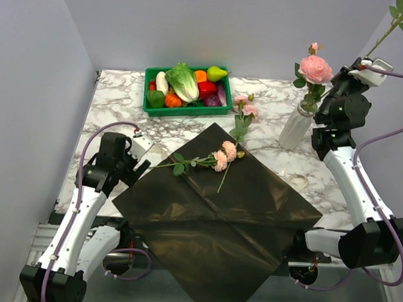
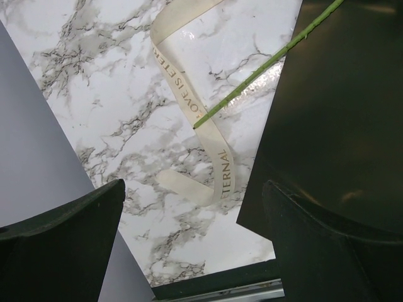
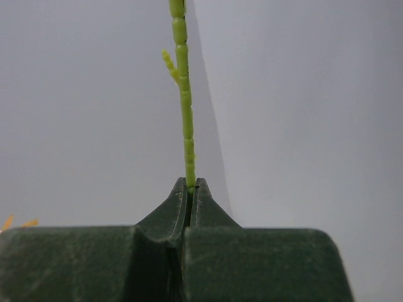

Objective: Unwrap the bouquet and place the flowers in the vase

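Note:
The bouquet is undone: its dark glossy paper lies flat on the marble table. A pink flower rests on the paper's far corner, and another lies on the marble just beyond it. The white ribbed vase at the right holds a pink rose. My right gripper is raised beside the vase, shut on a thin green stem that points up past its tips. My left gripper hangs open and empty over the paper's left edge, near the cream ribbon and a stem end.
A green tray of toy vegetables stands at the back of the table. Grey walls close in on the left, back and right. The paper's near corner hangs over the table's front edge between the arm bases.

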You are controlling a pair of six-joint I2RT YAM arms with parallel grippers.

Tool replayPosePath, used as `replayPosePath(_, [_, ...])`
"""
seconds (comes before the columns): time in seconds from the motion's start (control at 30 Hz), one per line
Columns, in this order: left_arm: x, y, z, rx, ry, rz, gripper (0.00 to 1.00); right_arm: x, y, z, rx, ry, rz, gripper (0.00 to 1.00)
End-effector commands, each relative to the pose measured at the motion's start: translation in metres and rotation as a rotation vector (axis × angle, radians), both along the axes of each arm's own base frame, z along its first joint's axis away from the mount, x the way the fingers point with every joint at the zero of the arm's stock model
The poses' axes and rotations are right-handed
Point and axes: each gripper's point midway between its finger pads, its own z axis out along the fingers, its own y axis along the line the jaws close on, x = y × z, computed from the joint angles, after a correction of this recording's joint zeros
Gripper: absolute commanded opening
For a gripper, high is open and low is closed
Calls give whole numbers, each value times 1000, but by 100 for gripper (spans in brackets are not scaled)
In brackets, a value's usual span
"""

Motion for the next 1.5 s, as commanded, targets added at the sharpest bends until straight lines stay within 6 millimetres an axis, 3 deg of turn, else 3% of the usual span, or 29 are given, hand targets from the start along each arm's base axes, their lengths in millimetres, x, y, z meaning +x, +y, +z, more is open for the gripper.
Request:
replayPosePath(0.0, [7, 5, 4, 26, -22, 14, 99, 13, 2, -14, 75, -27, 35, 1])
replayPosePath(0.13, [10, 4, 3, 21, -16, 16, 99, 25, 9, -28, 89, -3, 68, 1])
replayPosePath(0.33, [12, 3, 4, 15, -11, 21, 99, 32, 9, -31, 52, 16, 53, 1])
replayPosePath(0.43, [12, 3, 6, 16, -14, 20, 99, 31, 7, -35, 22, 30, 33, 1])
replayPosePath(0.7, [11, 4, 8, 12, -18, 25, 99, 29, 8, -73, -2, 96, 39, 1])
replayPosePath(0.9, [9, 4, 5, 12, -15, 23, 99, 23, 11, -85, -18, 121, 63, 2])
replayPosePath(0.97, [10, 3, 5, 9, -16, 22, 99, 19, 13, -90, -24, 142, 81, 12])
replayPosePath(1.0, [10, 3, 4, 9, -15, 22, 99, 18, 15, -92, -27, 149, 91, 32])
replayPosePath(1.1, [12, 1, 5, 0, -17, 20, 99, 13, 20, -102, -38, 182, 131, 62])
replayPosePath(1.27, [12, -2, 3, -18, -8, 20, 99, 1, 23, -114, -37, 211, 164, 78])
replayPosePath(1.4, [13, -4, 3, -29, -5, 21, 99, -10, 25, -126, -3, 258, 195, 81])
replayPosePath(1.47, [14, -5, 3, -38, -4, 22, 99, -20, 35, -126, 12, 260, 262, 82])
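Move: The right hand keeps hold of the white flower's stem high over the table. The vase's middle lies about 7 cm ahead, 5 cm to its left and some 37 cm below. The pink rose already in the vase has its head about 5 cm ahead of the hand, 8 cm left and 10 cm lower; the bottle stands some 3 cm ahead, 6 cm right and 41 cm down. From the idle left hand the vase is about 23 cm ahead, 48 cm right and 4 cm lower. Still pinching the white flower's stem, the right hand lowers it into the vase, going forward about 3.5 cm as it starts down and then almost straight down, some 11 cm in all, the fingers tipping down about 10 degrees. Then the fingers open wide, let go of the stem, and the hand backs off some 4.5 cm, drifting slightly left. ##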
